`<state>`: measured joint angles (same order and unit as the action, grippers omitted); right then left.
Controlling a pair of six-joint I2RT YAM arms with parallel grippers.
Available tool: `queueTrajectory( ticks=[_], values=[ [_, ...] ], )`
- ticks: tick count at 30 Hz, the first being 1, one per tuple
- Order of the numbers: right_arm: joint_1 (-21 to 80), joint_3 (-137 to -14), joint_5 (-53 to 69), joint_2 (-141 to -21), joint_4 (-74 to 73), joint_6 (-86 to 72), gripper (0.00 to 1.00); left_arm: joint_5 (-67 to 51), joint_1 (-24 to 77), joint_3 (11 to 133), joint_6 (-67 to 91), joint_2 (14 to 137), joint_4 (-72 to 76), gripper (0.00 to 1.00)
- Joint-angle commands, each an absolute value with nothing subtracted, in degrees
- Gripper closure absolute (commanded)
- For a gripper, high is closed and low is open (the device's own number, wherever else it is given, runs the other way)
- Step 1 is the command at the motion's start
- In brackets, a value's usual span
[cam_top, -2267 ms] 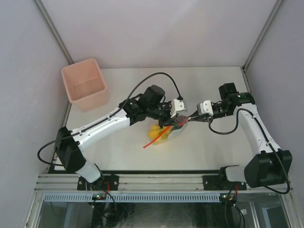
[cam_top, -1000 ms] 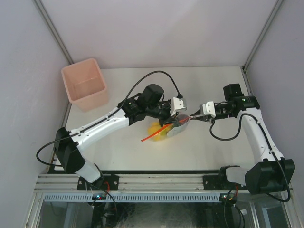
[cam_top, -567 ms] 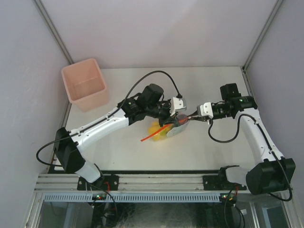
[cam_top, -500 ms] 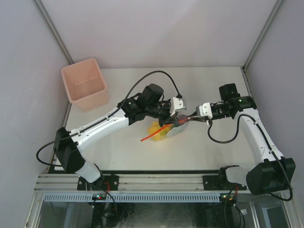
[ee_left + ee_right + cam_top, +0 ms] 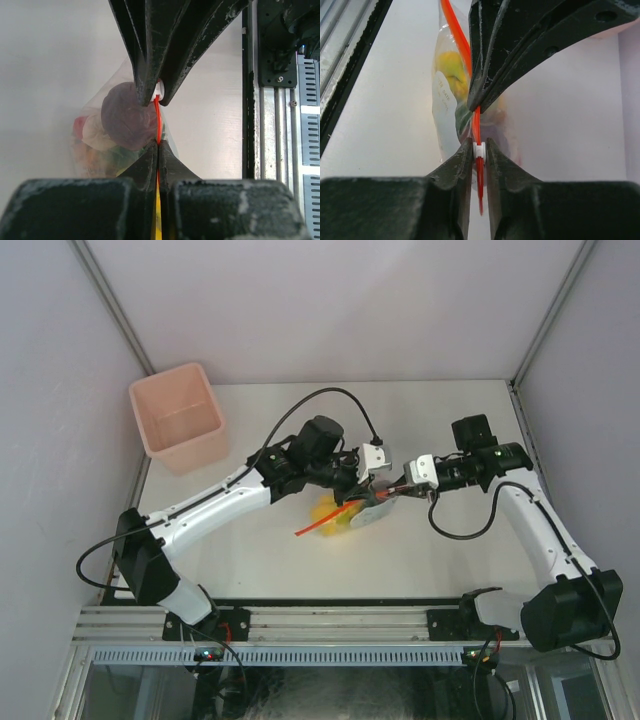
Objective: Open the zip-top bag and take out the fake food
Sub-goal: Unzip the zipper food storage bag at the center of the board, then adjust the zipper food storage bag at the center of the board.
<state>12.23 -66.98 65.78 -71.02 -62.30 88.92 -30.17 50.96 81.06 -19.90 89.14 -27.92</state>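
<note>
The zip-top bag (image 5: pixel 358 513) hangs just above the table's middle, its red zip strip (image 5: pixel 330 518) slanting down to the left. My left gripper (image 5: pixel 158 146) is shut on that strip (image 5: pixel 158 117). Facing it, my right gripper (image 5: pixel 479 145) is shut on the white slider (image 5: pixel 479 149) of the strip. The two grippers nearly touch tip to tip (image 5: pixel 388 490). The fake food stays inside the bag: a yellow piece (image 5: pixel 451 65), a purple piece (image 5: pixel 127 115), and smaller red and green bits (image 5: pixel 92 142).
A pink square bin (image 5: pixel 178 415) stands at the back left corner. The enclosure walls close in behind and at both sides. The metal rail (image 5: pixel 280 115) runs along the table's near edge.
My right gripper has slid left along the zip strip toward the left gripper. The left gripper and the bag have barely moved.
</note>
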Motion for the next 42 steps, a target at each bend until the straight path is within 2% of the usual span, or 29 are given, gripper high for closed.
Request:
queueTrajectory(
  ticks=[1, 6, 8, 10, 14, 21, 25, 29, 34, 38, 42],
  values=[
    [12.38, -66.66, 68.1, -69.97, -57.25, 81.44, 0.79, -31.24, 49.94, 79.42, -16.43, 86.16, -20.37, 1.0],
    [4.73, -69.17, 71.76, -65.93, -57.77, 75.63, 0.44, -32.22, 45.84, 72.55, -6.03, 82.51, -10.46, 1.0],
    [0.86, -70.18, 73.53, -64.23, -58.73, 73.59, 0.34, -30.87, 44.57, 68.86, -0.39, 80.26, -3.93, 1.0],
    [-2.28, -71.56, 74.84, -62.92, -58.42, 68.17, 0.29, -25.82, 43.79, 65.31, 6.2, 77.85, 3.7, 1.0],
    [-4.18, -73.54, 75.13, -62.12, -52.66, 50.67, 0.28, -12.01, 42.85, 60.46, 22.0, 73.45, 13.27, 1.0],
    [3.33, -73.62, 68.29, -64.15, -39.78, 20.6, 0.3, 5.96, 43.55, 59.18, 42.07, 71.95, 17.25, 1.0],
    [6.59, -73.82, 64.02, -65.28, -33.1, 9.87, 0.29, 20.63, 46.17, 62.41, 49.23, 72.64, 10.98, 1.0],
    [10.65, -75.54, 58.53, -67.47, -31.69, 7.21, 0.23, 34.42, 49.07, 72.83, 58.22, 78.72, -8.45, 1.0],
    [16.66, -77.14, 47.96, -70.99, -33.19, 9.21, 0.17, 39.07, 49.39, 84.9, 68.43, 88.41, -24.63, 1.0],
    [20.03, -76.61, 36.46, -72.86, -29.53, 3.21, 0.17, 38.86, 49.45, 88.19, 71.82, 91.63, -26.3, 1.0],
    [22.68, -72.7, 30.52, -72.87, -24.48, -2.41, 0.18, 38.69, 49.39, 91.94, 72.82, 94.35, -27.03, 1.0]
  ],
)
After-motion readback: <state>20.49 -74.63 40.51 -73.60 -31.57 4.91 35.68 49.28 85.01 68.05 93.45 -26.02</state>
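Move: The slider is already pinched in the right gripper. It lies some 4 cm to the right of the left gripper's pinch on the red zip strip and 1 cm ahead, at nearly the same height. A purple food piece in the bag hangs about 5 cm below the left gripper, 4 cm to its right and 2 cm ahead. The yellow food is roughly 11 cm to its left, 3 cm back and 6 cm lower. Open the right gripper off the slider and back it up and to the right, then bring it left and forward again towards the strip, sinking a little, fingers open. Keep the left gripper shut on the strip and carry the bag about 15 cm forward and 7 cm left, up and then down again, turning it roughly 100 degrees counter-clockwise. ##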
